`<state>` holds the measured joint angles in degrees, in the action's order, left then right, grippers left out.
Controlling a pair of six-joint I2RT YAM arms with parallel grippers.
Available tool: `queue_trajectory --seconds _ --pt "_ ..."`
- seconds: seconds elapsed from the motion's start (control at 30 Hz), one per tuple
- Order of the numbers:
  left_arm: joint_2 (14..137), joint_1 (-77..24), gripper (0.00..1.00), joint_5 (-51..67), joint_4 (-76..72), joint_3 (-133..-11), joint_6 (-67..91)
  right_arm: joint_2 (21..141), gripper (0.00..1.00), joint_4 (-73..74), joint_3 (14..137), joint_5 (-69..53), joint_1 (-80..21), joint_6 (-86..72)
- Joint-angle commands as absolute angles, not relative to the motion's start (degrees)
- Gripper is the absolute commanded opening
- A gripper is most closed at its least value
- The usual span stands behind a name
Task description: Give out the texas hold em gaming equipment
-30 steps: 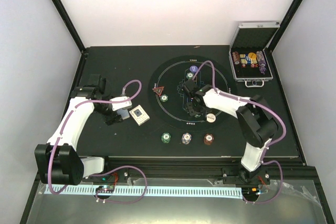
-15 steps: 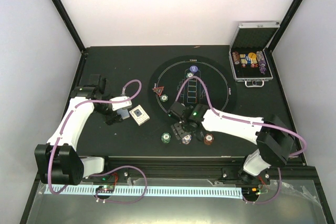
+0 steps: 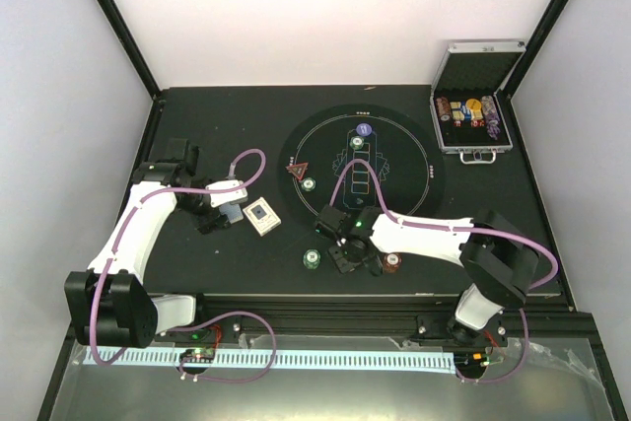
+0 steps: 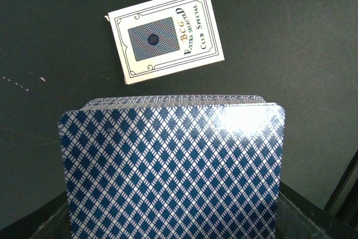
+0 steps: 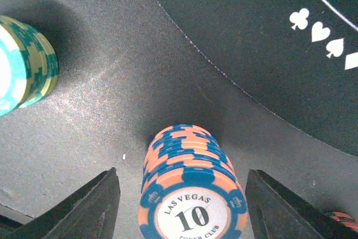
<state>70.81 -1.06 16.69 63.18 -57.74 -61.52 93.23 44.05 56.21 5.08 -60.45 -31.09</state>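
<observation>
A stack of orange-and-blue poker chips [image 5: 190,194], topped "10", stands on the table just off the round mat [image 3: 424,160]. My right gripper [image 3: 347,255] is open and straddles the stack, its fingers [image 5: 100,205] a gap away on each side. A green chip stack [image 3: 312,258] stands to its left and a red-brown stack [image 3: 392,262] to its right. My left gripper [image 3: 225,214] is shut on a deck of blue diamond-backed playing cards [image 4: 173,166], held above the table beside the card box [image 4: 166,33]. On the mat lie a red triangular marker [image 3: 298,172] and single chips [image 3: 310,184].
The silver case [image 3: 475,115] with chip rolls stands open at the back right. The right arm reaches across the near part of the mat. The table's near edge runs just below the three chip stacks.
My right arm has swung from the middle of the mat down to the near chip row and now sits over the middle stack. The left arm and its deck have not moved.
</observation>
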Motion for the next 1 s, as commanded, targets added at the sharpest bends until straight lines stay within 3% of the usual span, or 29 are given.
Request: queue_trajectory --seconds 0.0,0.53,0.97 --pt "69.87 -0.62 0.02 16.57 64.24 -60.11 -62.67 93.46 0.62 42.19 56.02 4.95 -60.80 -31.86" --pt "69.79 -0.59 0.01 16.35 64.24 -59.60 -62.77 93.19 0.50 44.60 57.92 7.72 -60.82 -31.47" --pt "69.79 -0.61 0.02 16.35 64.22 -59.50 -62.67 91.73 0.31 47.09 60.34 9.00 -60.82 -30.92"
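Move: Right under the right hand, already between its open fingers, stands the orange-and-blue "10" chip stack, its middle about 1 cm below the hand. The green stack stands some 9 cm to the left of it and the red stack about 9 cm to its right, both level with it front to back. From the left hand, that same chip stack lies about 28 cm to the right, 10 cm back and some 11 cm below. Staying almost in place over the "10" stack, the right hand closes its fingers from about two thirds open to under half, until the pads meet the rim of the stack's top part from both sides. Late on, still gripping, it starts up by less than 1 cm and edges forward about 0.5 cm, hardly turning. ##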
